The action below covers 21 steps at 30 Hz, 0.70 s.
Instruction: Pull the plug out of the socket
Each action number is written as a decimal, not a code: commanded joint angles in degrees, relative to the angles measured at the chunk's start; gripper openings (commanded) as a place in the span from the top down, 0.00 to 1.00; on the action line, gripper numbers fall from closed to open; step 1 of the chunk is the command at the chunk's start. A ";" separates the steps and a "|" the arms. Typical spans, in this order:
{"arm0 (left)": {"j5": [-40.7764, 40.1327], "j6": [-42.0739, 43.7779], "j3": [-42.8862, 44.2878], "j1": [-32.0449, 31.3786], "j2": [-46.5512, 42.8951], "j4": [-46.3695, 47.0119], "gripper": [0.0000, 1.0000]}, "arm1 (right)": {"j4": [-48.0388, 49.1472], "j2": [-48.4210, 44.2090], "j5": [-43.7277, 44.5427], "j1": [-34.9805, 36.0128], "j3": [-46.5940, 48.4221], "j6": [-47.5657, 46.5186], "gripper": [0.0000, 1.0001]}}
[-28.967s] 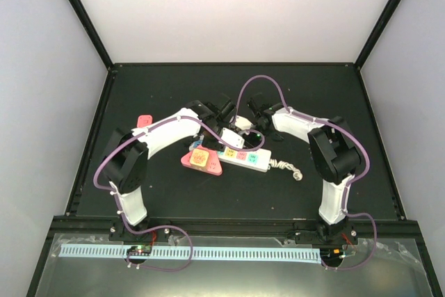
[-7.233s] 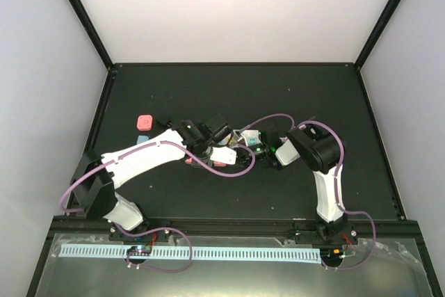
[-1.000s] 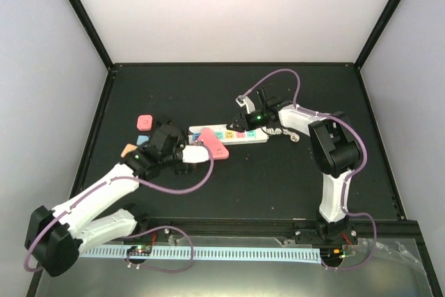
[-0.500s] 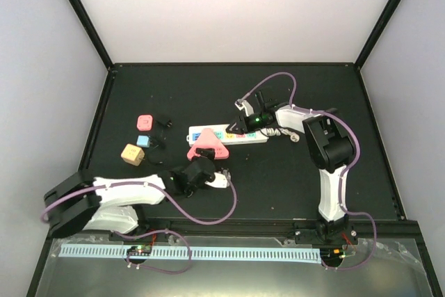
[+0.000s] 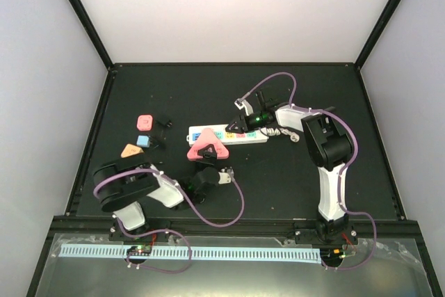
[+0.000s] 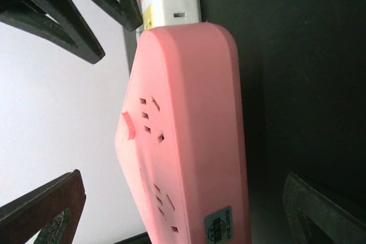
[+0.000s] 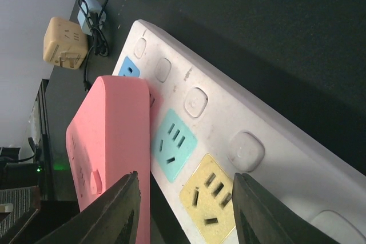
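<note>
The socket, a long white strip with coloured faces, lies mid-table. A pink triangular plug block rests against its near edge; I cannot tell whether its pins sit in the strip. In the right wrist view the pink block stands beside the blue face. My right gripper hovers over the strip, its jaws apart above the yellow face and gripping nothing. My left gripper is open around the pink block, and its fingers stand wide.
A beige cube, a small blue piece, a pink cube and a black cable lie left of the strip. The strip's coiled white cord trails right. The left arm is folded low near its base.
The left arm has drawn back toward the near edge and folded up. The pink block still shows its triangular face and sits against the strip. The right arm has moved a short way.
</note>
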 commanded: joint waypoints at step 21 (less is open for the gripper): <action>-9.97 18.77 -1.79 -0.27 14.56 40.60 0.67 | -1.06 3.09 1.12 -0.45 -1.20 0.65 0.52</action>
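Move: The pink triangular socket is already between the left hand's wide-open fingers, its middle about 3 cm ahead, level sideways and at hand height. The white strip's middle is roughly 6 cm ahead and 7 cm right of that hand. The black plug stands some 11 cm ahead and 15 cm left of it, the blue plug 4 cm ahead and 22 cm left. From the right hand, the pink socket is about 4 cm back and 8 cm left. The left hand eases forward and rises, a little over 1 cm each way and most of the rise late, while its fingers, one above and one below the pink socket's near side, close by more than half and come to pinch its thickness. As they close, the wrist tips the fingertips up by about 15 degrees, levering up the socket's near side, while the right hand stays at the white strip with its fingers half open. ##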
